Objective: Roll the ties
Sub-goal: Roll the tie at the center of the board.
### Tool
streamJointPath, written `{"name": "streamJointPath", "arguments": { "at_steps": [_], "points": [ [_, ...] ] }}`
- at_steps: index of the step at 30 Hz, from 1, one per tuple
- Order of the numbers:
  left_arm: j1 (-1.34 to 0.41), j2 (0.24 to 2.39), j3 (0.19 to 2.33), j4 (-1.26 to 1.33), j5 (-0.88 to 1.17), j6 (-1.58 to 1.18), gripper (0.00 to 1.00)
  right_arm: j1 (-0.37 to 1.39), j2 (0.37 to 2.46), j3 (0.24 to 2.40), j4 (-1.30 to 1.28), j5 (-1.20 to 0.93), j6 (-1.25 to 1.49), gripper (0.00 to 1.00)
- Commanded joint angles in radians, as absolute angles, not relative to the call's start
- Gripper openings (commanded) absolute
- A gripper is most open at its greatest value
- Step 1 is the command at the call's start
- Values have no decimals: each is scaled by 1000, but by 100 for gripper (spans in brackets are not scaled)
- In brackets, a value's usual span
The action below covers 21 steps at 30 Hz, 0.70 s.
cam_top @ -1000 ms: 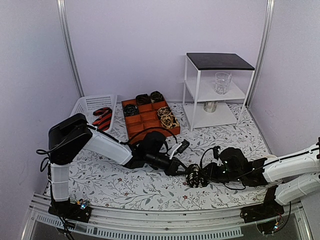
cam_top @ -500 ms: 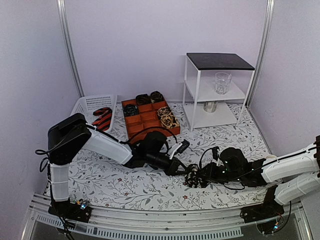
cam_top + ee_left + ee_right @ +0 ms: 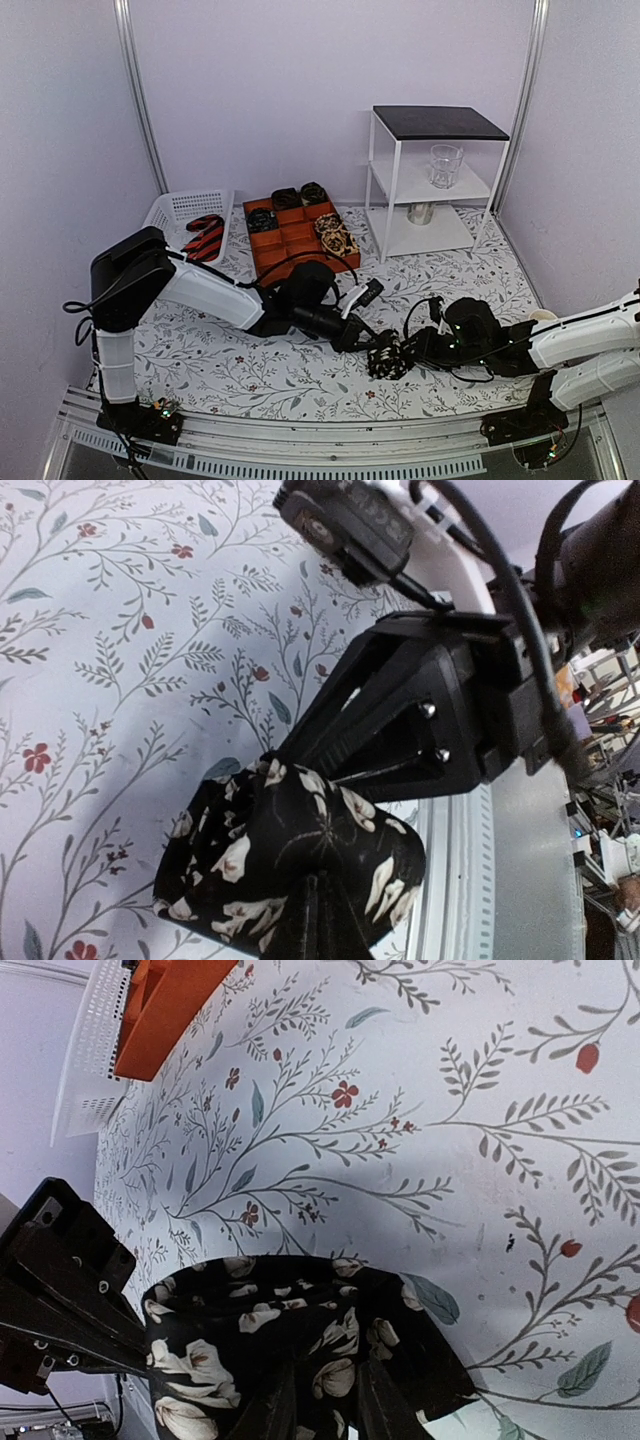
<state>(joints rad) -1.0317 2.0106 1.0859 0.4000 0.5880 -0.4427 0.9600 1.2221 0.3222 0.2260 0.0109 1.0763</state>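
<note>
A coiled black tie with cream flowers (image 3: 385,358) lies on the floral cloth between the two grippers. In the left wrist view the tie (image 3: 250,850) fills the lower middle, and my left gripper (image 3: 322,905) is pressed shut on its near edge. My right gripper (image 3: 420,720) faces it from the far side. In the right wrist view my right gripper (image 3: 330,1405) has its two fingers (image 3: 385,1410) pushed into the coil (image 3: 250,1330), with a fold of fabric between them. In the top view the left gripper (image 3: 362,340) and the right gripper (image 3: 405,350) meet at the coil.
An orange compartment tray (image 3: 290,245) holds several coiled ties at the back. A white basket (image 3: 175,210) holds a red-and-black striped tie (image 3: 205,235). A white shelf unit (image 3: 395,190) with a glass (image 3: 445,165) stands at the back right. The table's front rail (image 3: 470,880) is close by.
Both grippers and the coil have barely moved, and the coil looks the same. Both grips are unchanged.
</note>
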Motion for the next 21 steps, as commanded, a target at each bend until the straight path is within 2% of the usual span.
{"name": "streamJointPath", "arguments": {
  "at_steps": [1,5,9,14,21],
  "points": [
    [-1062,2050,1118,404,620,-439,0,963,1129,297,161,76,1079,24],
    [-1065,2052,1144,388,620,-432,0,963,1074,280,94,109,1083,26],
    [-1069,2061,1167,365,617,-423,0,963,988,269,30,139,1085,32],
    [-1071,2084,1198,347,617,-421,0,962,868,282,-65,163,1069,42],
    [-1080,2120,1249,336,613,-424,0,962,820,266,3,58,1035,59]
  ]
}}
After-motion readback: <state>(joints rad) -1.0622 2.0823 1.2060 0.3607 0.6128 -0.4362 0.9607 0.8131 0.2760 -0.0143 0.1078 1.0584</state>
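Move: The black floral tie roll sits on the table between the two grippers: roughly 4 cm to the left gripper's right, 1 cm nearer the base and 3 cm below. From the right gripper it is about 5 cm to the left, level ahead and 1 cm lower. The mug stands some 26 cm right of the right gripper and 5 cm farther out. The orange tray's middle is about 29 cm ahead of the left gripper, 15 cm left, 6 cm down. Open the right gripper to about half and take it clear of the tie roll, first nearly 4 cm right, then up about 5 cm, with a slight upward tilt. Keep the left gripper shut with its tips on the roll's upper left side and follow rightward about 3 cm, pushing the roll along. ##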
